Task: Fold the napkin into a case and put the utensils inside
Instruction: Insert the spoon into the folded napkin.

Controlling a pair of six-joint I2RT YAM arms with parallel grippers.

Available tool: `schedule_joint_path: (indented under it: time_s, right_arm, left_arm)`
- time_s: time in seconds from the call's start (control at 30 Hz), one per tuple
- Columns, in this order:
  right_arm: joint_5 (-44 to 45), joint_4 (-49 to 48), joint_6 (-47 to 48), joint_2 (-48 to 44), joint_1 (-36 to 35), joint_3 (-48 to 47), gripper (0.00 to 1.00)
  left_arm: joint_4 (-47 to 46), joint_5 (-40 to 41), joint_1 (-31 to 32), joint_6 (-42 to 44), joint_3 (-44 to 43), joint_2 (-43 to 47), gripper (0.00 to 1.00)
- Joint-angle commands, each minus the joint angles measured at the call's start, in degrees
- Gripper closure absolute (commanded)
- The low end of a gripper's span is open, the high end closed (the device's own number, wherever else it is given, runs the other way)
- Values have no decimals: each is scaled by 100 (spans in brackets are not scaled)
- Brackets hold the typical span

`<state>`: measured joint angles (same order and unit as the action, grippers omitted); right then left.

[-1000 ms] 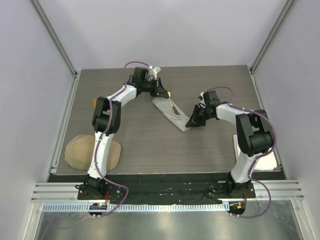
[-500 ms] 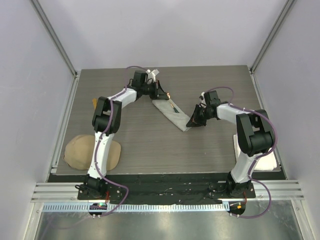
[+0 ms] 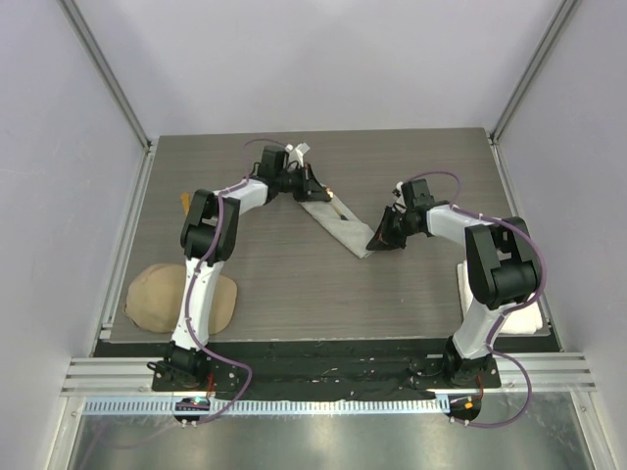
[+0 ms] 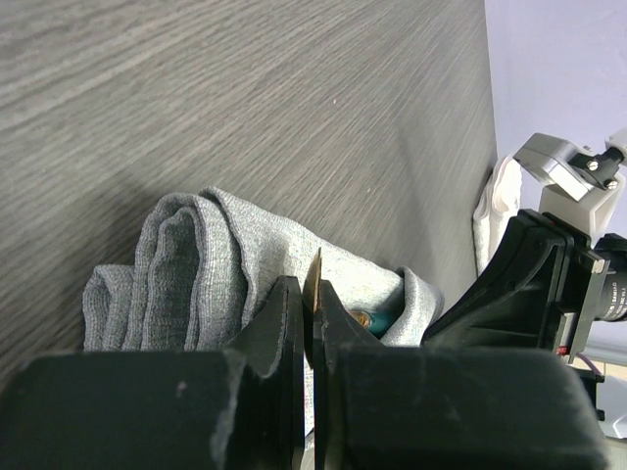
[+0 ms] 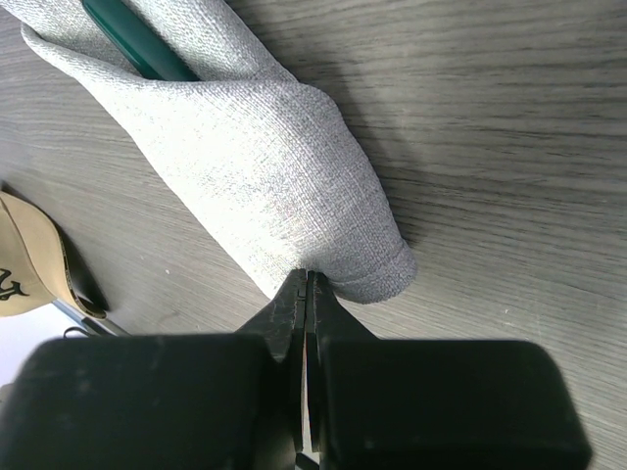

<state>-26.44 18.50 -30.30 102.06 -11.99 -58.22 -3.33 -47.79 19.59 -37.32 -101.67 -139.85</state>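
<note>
The napkin (image 3: 343,227), light grey, lies folded as a narrow case slanting across the table's middle. My left gripper (image 3: 319,188) is at its far, open end, shut on a thin gold utensil, seen edge-on (image 4: 315,282) between the jaws. Just behind it, a teal handle (image 4: 384,318) shows inside the cloth's fold (image 4: 196,264). At the case's near, closed end, my right gripper (image 3: 378,241) is shut, its tips pinching the cloth's edge (image 5: 338,274). The teal handle (image 5: 137,41) also sticks out of the far opening in the right wrist view.
A tan cap (image 3: 181,297) sits at the table's front left. A white towel (image 3: 514,315) lies by the right arm's base. A small orange-tan thing (image 3: 184,199) shows behind the left arm's elbow. Walls close in the table on three sides.
My left gripper has come down a little at the case's open end with the gold utensil. The right gripper and the case's near end have stayed put.
</note>
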Motion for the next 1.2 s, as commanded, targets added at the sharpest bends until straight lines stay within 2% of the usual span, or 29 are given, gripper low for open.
schedule_joint_path:
  time_s: [0.0, 0.27, 0.6, 0.67, 0.9, 1.17]
  right_arm:
    - [77, -40, 25, -222, 21, -5, 99]
    - [51, -57, 16, -186, 21, -32, 99]
    - [24, -75, 16, -134, 12, -32, 99]
    - [25, -66, 25, -134, 21, -32, 99]
    - [42, -66, 51, -169, 39, 47, 99]
    - [-2, -57, 60, -151, 65, 30, 99]
  left_arm:
    - [-343, 33, 79, -37, 182, 380, 100]
    - [-800, 103, 150, -276, 499, 547, 100]
    - [-643, 279, 317, -144, 525, 634, 98]
    - [-581, 296, 308, -118, 499, 617, 94]
    - [-115, 525, 291, 277, 367, 722, 68]
    - [313, 815, 290, 418, 87, 837, 41]
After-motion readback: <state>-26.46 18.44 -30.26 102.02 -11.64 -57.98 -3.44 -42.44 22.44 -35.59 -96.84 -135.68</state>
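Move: The left hand holds the spoon upright by its gold bowl, over the far end of the folded napkin. The pocket mouth, where the green handle goes in, lies about 7 cm back, 4 cm right and 3 cm below this hand. The napkin's far end is roughly 2 cm ahead, 3 cm left and 3 cm lower. From the right hand, at the napkin's near end, the mouth is some 7 cm ahead, 8 cm left and 1 cm lower. The left hand slides the spoon by its bowl back towards the robot and to the right, about 2.5 cm in all, nearly level, feeding the green handle deeper into the napkin pocket, while the right hand stays put with its shut fingers still holding the napkin's near end. The left hand then stops and opens its fingers to about half, letting go of the bowl and drifting under 1 cm back to the left. ##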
